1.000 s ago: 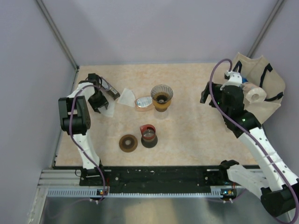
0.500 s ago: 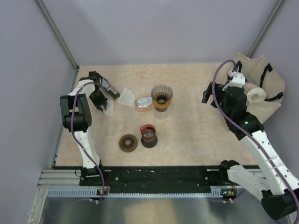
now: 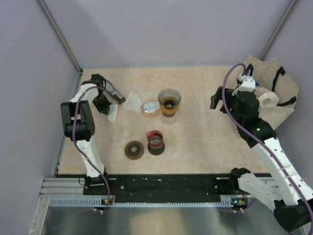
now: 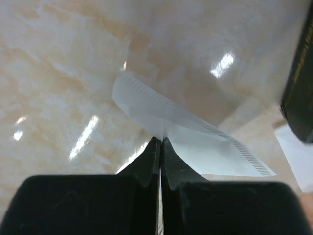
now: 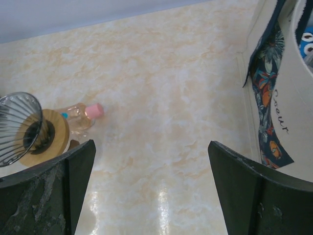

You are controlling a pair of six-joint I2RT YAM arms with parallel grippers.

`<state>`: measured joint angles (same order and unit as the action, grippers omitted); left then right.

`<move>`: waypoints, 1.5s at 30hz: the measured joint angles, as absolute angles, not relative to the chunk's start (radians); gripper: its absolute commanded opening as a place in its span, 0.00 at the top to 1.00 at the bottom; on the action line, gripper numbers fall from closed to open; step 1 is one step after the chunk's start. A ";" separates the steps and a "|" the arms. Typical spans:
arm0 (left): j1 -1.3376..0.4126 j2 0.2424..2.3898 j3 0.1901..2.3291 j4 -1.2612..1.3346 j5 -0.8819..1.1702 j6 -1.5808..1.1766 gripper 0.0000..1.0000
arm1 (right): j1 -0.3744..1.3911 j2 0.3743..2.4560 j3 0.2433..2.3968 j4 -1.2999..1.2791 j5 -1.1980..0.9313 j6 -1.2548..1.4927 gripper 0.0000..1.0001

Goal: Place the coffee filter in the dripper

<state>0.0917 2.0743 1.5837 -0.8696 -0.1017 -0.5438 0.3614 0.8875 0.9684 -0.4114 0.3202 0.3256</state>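
A white paper coffee filter [image 4: 190,134] lies at the table's left side, and my left gripper [image 4: 161,140] is shut on its near edge, the jaws pressed together with the paper pinched between them. From above, the filter [image 3: 113,114] sticks out just right of the left gripper [image 3: 104,105]. The glass dripper [image 3: 169,101] on its wooden collar stands upright mid-table and holds nothing that I can see; it also shows at the left edge of the right wrist view [image 5: 19,125]. My right gripper [image 5: 151,181] hangs open over bare table at the right, far from both.
A second white filter [image 3: 132,102] and a small pink-capped bottle [image 3: 150,107] lie between the left gripper and the dripper. A black object [image 3: 113,92] sits behind the gripper. A red-and-black cup [image 3: 156,142] and brown disc [image 3: 134,150] sit nearer. A cloth bag [image 3: 274,93] fills the right edge.
The left jaws have closed on the filter's edge over the last second. The left arm shifted slightly. The right arm has barely moved.
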 measured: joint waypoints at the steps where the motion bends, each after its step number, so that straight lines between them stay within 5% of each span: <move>1: 0.092 2.049 1.570 -0.868 -0.101 -0.544 1.00 | 0.361 0.885 0.968 -0.410 0.303 0.322 0.02; 13: 0.036 1.367 1.319 -0.706 0.114 -0.494 1.00 | 0.361 0.777 0.883 -0.267 -0.179 0.292 0.02; 22: -0.446 1.231 1.269 -0.581 0.321 -0.297 1.00 | 0.405 0.852 0.841 -0.031 -0.677 0.451 0.10; 31: -0.730 1.271 1.270 -0.576 0.229 -0.147 1.00 | 0.568 1.011 0.922 -0.127 -0.614 0.439 0.17; 45: -0.813 1.400 1.367 -0.606 0.095 -0.157 1.00 | 0.571 1.137 0.984 -0.188 -0.480 0.466 0.38</move>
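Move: The dripper, on its glass server, stands about 37 cm to the right of the left hand, nearly level with it in reach, its middle some 12 cm higher. The pink bottle lies about 29 cm right and 4 cm ahead; the red cup about 27 cm right and 17 cm back. From the right hand, the filter in the left fingers is roughly 64 cm left, 9 cm ahead and 26 cm down; the dripper is 28 cm left, 9 cm ahead. The filter, still pinched in the left fingers, goes up, then mostly right and back, about 34 cm sideways, to the near side of the dripper, the hand swinging from pointing down to forward-right. The right hand sweeps about 20 cm left towards it, first back, then forward and down, turning some 50 degrees counter-clockwise while its fingers close by a third, one each side of the paper's free part. ##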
